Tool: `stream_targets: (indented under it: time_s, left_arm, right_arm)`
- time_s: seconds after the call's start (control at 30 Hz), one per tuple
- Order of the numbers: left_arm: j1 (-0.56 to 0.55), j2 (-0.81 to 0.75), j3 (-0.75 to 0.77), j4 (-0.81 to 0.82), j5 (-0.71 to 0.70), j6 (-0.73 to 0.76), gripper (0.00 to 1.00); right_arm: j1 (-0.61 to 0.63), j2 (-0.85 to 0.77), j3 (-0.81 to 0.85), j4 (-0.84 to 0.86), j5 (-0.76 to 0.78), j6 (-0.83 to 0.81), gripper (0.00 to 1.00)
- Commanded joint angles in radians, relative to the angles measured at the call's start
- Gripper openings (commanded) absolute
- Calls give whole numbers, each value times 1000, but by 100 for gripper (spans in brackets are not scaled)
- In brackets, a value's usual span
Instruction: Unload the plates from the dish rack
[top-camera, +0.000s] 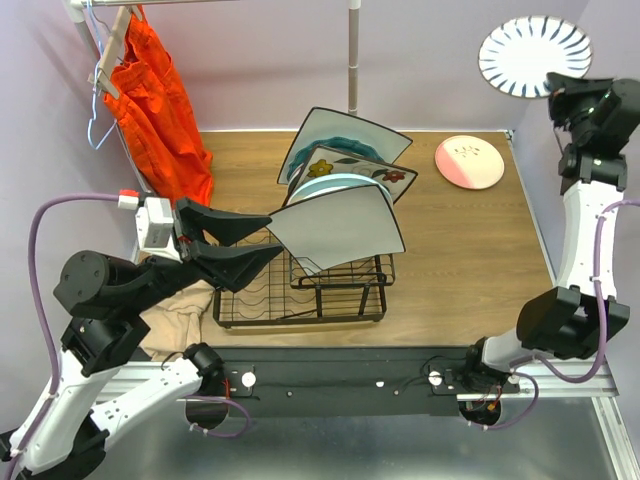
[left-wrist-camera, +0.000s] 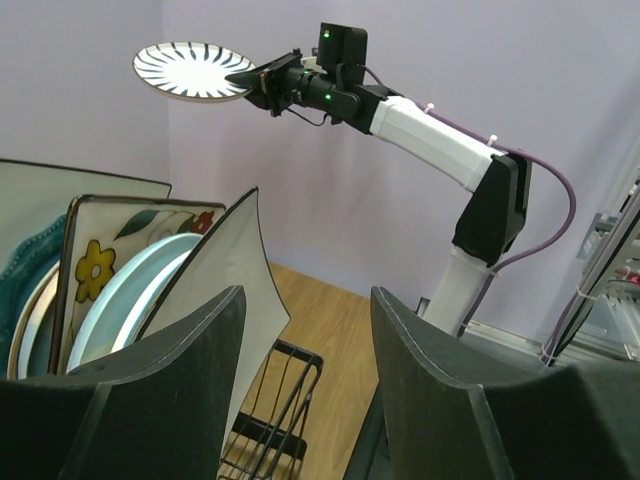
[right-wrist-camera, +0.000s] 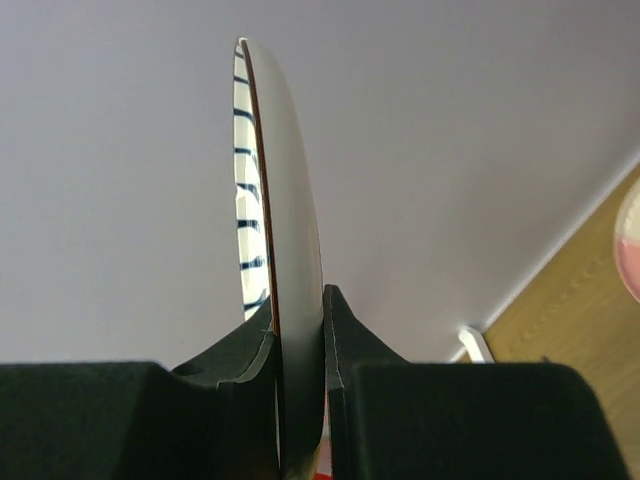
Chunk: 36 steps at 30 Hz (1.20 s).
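The black wire dish rack (top-camera: 300, 300) stands mid-table and holds several upright plates. A white square plate (top-camera: 335, 228) is in front, with a flower-print square plate (top-camera: 365, 170) and a mint square plate (top-camera: 345, 130) behind it. My left gripper (top-camera: 255, 240) is open at the rack's left side, its fingertips close to the white square plate (left-wrist-camera: 230, 270) and nothing between them. High at the back right, my right gripper (top-camera: 560, 88) is shut on the rim of a round black-striped white plate (top-camera: 533, 55), seen edge-on in the right wrist view (right-wrist-camera: 285, 250). A cream-pink plate (top-camera: 469, 161) lies flat on the table.
An orange garment (top-camera: 160, 110) hangs on a hanger at the back left. A beige cloth (top-camera: 180, 310) lies left of the rack. A metal pole (top-camera: 353, 50) rises behind the rack. Purple walls close in the back and right sides.
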Motion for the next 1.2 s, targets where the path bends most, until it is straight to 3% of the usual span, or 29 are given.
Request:
stream_targets:
  time_s: [0.0,0.33,0.67,0.87,1.17]
  left_arm:
    - [-4,-7,-40,15,-7,-1,62]
    - [-5,-27,-86,51,-36,-3,62]
    - [-5,-56,-140,81,-36,-26,62]
    - [-4,-81,-143,74,-42,-32,62]
    - [-4,-89,-126,51,-59,-21,62]
  right_arm:
    - [8,-80,-114,221,-108,15,1]
    - [9,-138,-506,339,-177,-86,1]
    - [150,-123,-801,524,-113,-151,1]
    - [205,-23,-810,664,-86,-162,1]
    - [225,181,-694,704,-66,-188,1]
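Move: From the right hand, holding the striped plate by its rim, the bare table beside the pink plate lies about 10 cm ahead, 16 cm left and 41 cm below. The pink plate lies roughly 12 cm ahead, straight along and 40 cm down. The flowered square plate in the rack stands about 35 cm left, 2 cm back and 24 cm lower. For the left hand, that bare spot is some 45 cm ahead, 34 cm right and 42 cm down. Lower the right gripper some 32 cm towards the wood left of the pink plate, keeping the striped plate pinched by its rim. Drop nearly straight at first, then swing about 11 cm left as the descent slows, easing slightly forward at the end; meanwhile tip the fingers down and turn them counter-clockwise, roughly 20 degrees each. Let the open, empty left gripper sink about 3 cm. ##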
